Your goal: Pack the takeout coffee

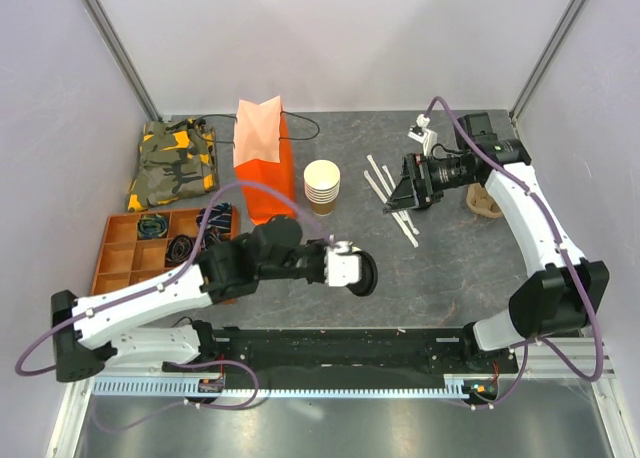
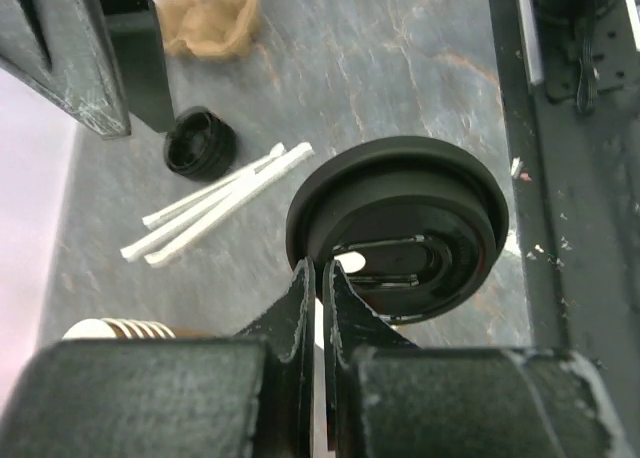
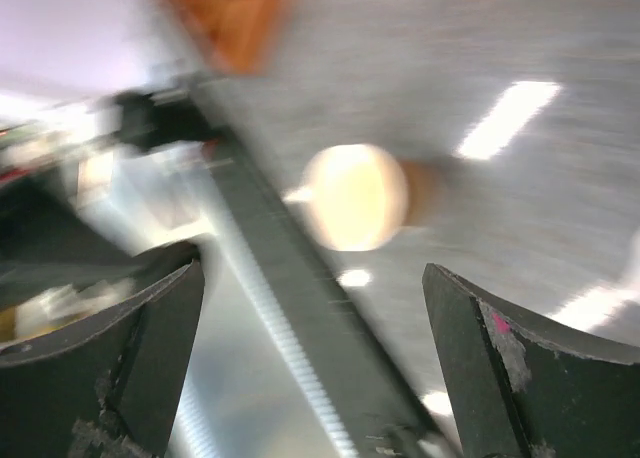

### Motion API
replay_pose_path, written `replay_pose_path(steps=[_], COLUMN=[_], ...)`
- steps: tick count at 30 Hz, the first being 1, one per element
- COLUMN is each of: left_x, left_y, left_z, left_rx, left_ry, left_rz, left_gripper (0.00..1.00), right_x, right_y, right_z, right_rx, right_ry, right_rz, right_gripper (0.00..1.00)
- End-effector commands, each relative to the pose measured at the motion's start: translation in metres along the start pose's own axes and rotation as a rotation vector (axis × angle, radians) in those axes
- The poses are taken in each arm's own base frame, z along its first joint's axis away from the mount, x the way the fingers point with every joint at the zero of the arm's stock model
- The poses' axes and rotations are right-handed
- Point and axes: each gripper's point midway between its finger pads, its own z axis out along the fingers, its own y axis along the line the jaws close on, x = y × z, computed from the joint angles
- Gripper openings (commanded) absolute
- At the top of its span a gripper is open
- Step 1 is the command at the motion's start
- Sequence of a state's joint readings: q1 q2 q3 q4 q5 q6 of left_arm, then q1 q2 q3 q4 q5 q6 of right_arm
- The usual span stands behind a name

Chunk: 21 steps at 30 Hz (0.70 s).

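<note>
My left gripper (image 1: 352,268) (image 2: 322,270) is shut on the near edge of a round black lid (image 1: 365,275) (image 2: 410,228), held well above the table in front of the arms. No cup shows under this lid, and the takeout coffee is out of view as a lidded cup. A stack of lidless tan cups (image 1: 322,185) (image 2: 110,328) (image 3: 355,198) stands beside the tall orange bag (image 1: 265,163) (image 3: 230,8). My right gripper (image 1: 398,196) (image 3: 315,308) hangs open and empty over the white straws (image 1: 380,181) (image 2: 215,203). Its wrist view is blurred.
A small black round piece (image 2: 200,143) lies by the straws under the right gripper. A crumpled tan wad (image 1: 485,203) (image 2: 212,20) is at the right. An orange divided tray (image 1: 125,248) and a camouflage cloth (image 1: 175,163) are at the left. A black rail (image 1: 350,343) lines the near edge.
</note>
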State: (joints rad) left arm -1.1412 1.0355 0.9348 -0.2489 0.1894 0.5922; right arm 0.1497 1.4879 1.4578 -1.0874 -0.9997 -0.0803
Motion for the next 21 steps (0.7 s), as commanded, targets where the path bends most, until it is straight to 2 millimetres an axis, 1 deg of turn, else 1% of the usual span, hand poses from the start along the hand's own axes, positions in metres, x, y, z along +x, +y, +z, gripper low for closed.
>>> replay_pose_path(steps=[1,2,3,4,5,6,7,8,9,10,11,12,15,16,17,19,20,21], left_x=[0.024,0.010,0.020,0.028,0.019,0.022,0.030,0.032,0.035,0.043,0.048,0.053,0.073,0.077,0.082,0.084,0.087,0.087], left_y=[-0.020,-0.009,-0.016,-0.024,-0.021,-0.024,-0.029,-0.030,-0.030,-0.030,-0.021,-0.017,-0.001,0.001,0.007,0.012,0.018,0.022], left_z=[-0.001,-0.002,0.006,0.000,-0.001,0.001,0.006,0.003,0.004,0.007,0.006,0.006,0.009,0.011,0.016,0.019,0.021,0.025], left_rx=[0.141,0.129,0.162,0.191,0.197,0.213,0.231,0.236,0.229,0.226,0.185,0.170,0.112,0.107,0.097,0.086,0.065,0.052], left_ry=[0.300,0.304,0.374,0.446,0.453,0.485,0.536,0.580,0.607,0.648,0.677,0.697,0.791,0.815,0.838,0.845,0.849,0.841], left_rz=[-0.226,-0.247,-0.279,-0.330,-0.350,-0.374,-0.405,-0.420,-0.437,-0.439,-0.429,-0.411,-0.383,-0.389,-0.401,-0.415,-0.413,-0.407], left_gripper=[0.02,0.02,0.02,0.02,0.02,0.02,0.02,0.02,0.02,0.02,0.02,0.02,0.02,0.02,0.02,0.02,0.02,0.02], right_x=[-0.033,-0.031,-0.022,-0.019,-0.016,-0.010,-0.007,-0.002,0.001,0.003,0.010,0.013,0.019,0.020,0.021,0.025,0.026,0.025], right_y=[-0.073,-0.069,-0.080,-0.087,-0.088,-0.094,-0.098,-0.101,-0.104,-0.105,-0.104,-0.104,-0.095,-0.091,-0.089,-0.080,-0.084,-0.076], right_z=[-0.050,-0.061,-0.064,-0.072,-0.078,-0.081,-0.086,-0.091,-0.098,-0.101,-0.104,-0.108,-0.108,-0.105,-0.105,-0.094,-0.102,-0.096], right_rx=[0.582,0.619,0.651,0.716,0.744,0.771,0.806,0.833,0.849,0.858,0.863,0.872,0.849,0.829,0.816,0.736,0.739,0.672], right_ry=[-0.192,-0.234,-0.231,-0.241,-0.248,-0.242,-0.246,-0.254,-0.268,-0.283,-0.299,-0.318,-0.351,-0.365,-0.376,-0.365,-0.383,-0.381], right_rz=[-0.123,-0.145,-0.129,-0.130,-0.138,-0.126,-0.114,-0.102,-0.082,-0.075,-0.070,-0.058,-0.064,-0.044,-0.033,-0.020,0.010,0.007], right_gripper=[0.98,0.98,0.98,0.98,0.98,0.98,0.98,0.98,0.98,0.98,0.98,0.98,0.98,0.98,0.98,0.98,0.98,0.98])
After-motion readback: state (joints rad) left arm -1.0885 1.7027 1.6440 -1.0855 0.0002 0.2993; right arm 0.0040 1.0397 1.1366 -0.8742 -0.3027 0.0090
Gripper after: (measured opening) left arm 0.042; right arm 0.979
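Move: The open cup I'm taking my lid to stands about 6 cm ahead of my left hand and 2 cm to its right, its middle some 18 cm below. The cup stack is about 20 cm beyond that cup and 8 cm to its left. The straws lie 23 cm beyond it and 13 cm right, with the spare lids 25 cm beyond and 20 cm right. From my empty right hand the open cup is roughly 8 cm back, 8 cm left and 18 cm down. I keep the black lid pinched by its edge in my left hand and sink about 8 cm towards the open cup, after a slight swing right and back, then ease some 4 cm forward. Meanwhile I roll the wrist about 50 degrees so the fingers point down and the lid lies flatter. My right hand, open, draws some 13 cm right, away from the cup, sinking a little as its fingers tip down and turn clockwise. ##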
